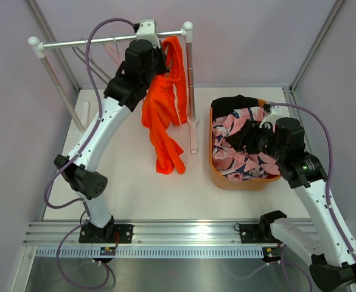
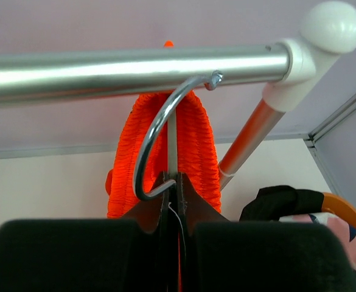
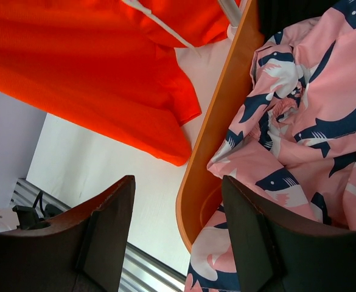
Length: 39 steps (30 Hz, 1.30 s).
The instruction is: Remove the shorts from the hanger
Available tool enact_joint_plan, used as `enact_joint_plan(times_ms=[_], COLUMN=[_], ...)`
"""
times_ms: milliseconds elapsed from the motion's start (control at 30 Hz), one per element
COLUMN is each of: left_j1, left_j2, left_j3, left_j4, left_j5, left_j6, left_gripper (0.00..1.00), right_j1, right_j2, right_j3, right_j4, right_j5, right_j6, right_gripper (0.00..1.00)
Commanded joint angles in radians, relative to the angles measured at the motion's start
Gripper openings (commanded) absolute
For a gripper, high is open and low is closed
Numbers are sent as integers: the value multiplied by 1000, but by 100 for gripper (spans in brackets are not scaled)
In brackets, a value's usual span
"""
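The orange shorts (image 1: 162,115) hang on a wire hanger in my left gripper, off the rack's metal rail (image 1: 104,41), their legs trailing onto the table. My left gripper (image 1: 158,59) is up at the rail, shut on the hanger's hook (image 2: 150,134); in the left wrist view my gripper (image 2: 173,182) pinches the wire just below the rail (image 2: 104,70), with the orange shorts (image 2: 196,140) behind. The black shorts (image 1: 235,104) and the pink printed shorts (image 1: 238,149) lie in the orange basket (image 1: 217,173). My right gripper (image 1: 249,137) (image 3: 178,182) is open and empty over the basket's left rim (image 3: 214,140), beside the pink shorts (image 3: 311,121).
The rack's right post (image 1: 191,85) stands between the hanging shorts and the basket, its left post (image 1: 59,85) at the far left. Grey walls close in the back and both sides. A metal rail strip (image 1: 178,234) runs along the table's near edge.
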Motion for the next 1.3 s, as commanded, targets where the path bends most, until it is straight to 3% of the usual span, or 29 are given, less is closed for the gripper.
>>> enact_joint_plan(times_ms=[0, 367, 700, 967, 1267], left_j1=[3, 3, -20, -133, -293], left_j2=[-126, -272, -488, -680, -843], left_j3=[-35, -143, -408, -667, -787], left_j4=[100, 60, 43, 3, -110], left_j5=[31, 67, 103, 80, 27], left_j6=[13, 29, 16, 27, 36], left_gripper=[0, 0, 0, 0, 0], right_j1=[7, 7, 6, 7, 7], right_j2=[-7, -14, -73, -152, -179], right_j3=[22, -23, -54, -87, -123], right_j4=[24, 38, -11, -51, -30], right_j5=[17, 11, 12, -2, -28], right_j6=[17, 63, 106, 112, 117], right_gripper=[67, 67, 67, 67, 67])
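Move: The left hand already holds the hanger with the orange shorts, clear of the rail. It is bound for open space about 23 cm back, 3 cm left and 7 cm lower. The rack's right post stands 6 cm ahead and 9 cm right, its middle some 18 cm lower; the filled box lies about 14 cm back, 32 cm right and 37 cm down. From the open right hand the shorts hang 17 cm ahead and 22 cm left, roughly level; the box is 8 cm ahead, 10 cm right, 22 cm below. Back from the rack, about 23 cm and gathering speed, the left hand carries the hanger with the shorts, rising a little first and then sinking to some 7 cm below its start, with a slight drift left. Late on it turns about 20 degrees clockwise, swinging the waistband towards the right hand, grip kept. The right hand, still open and touching no shorts, eases back some 4 cm. ##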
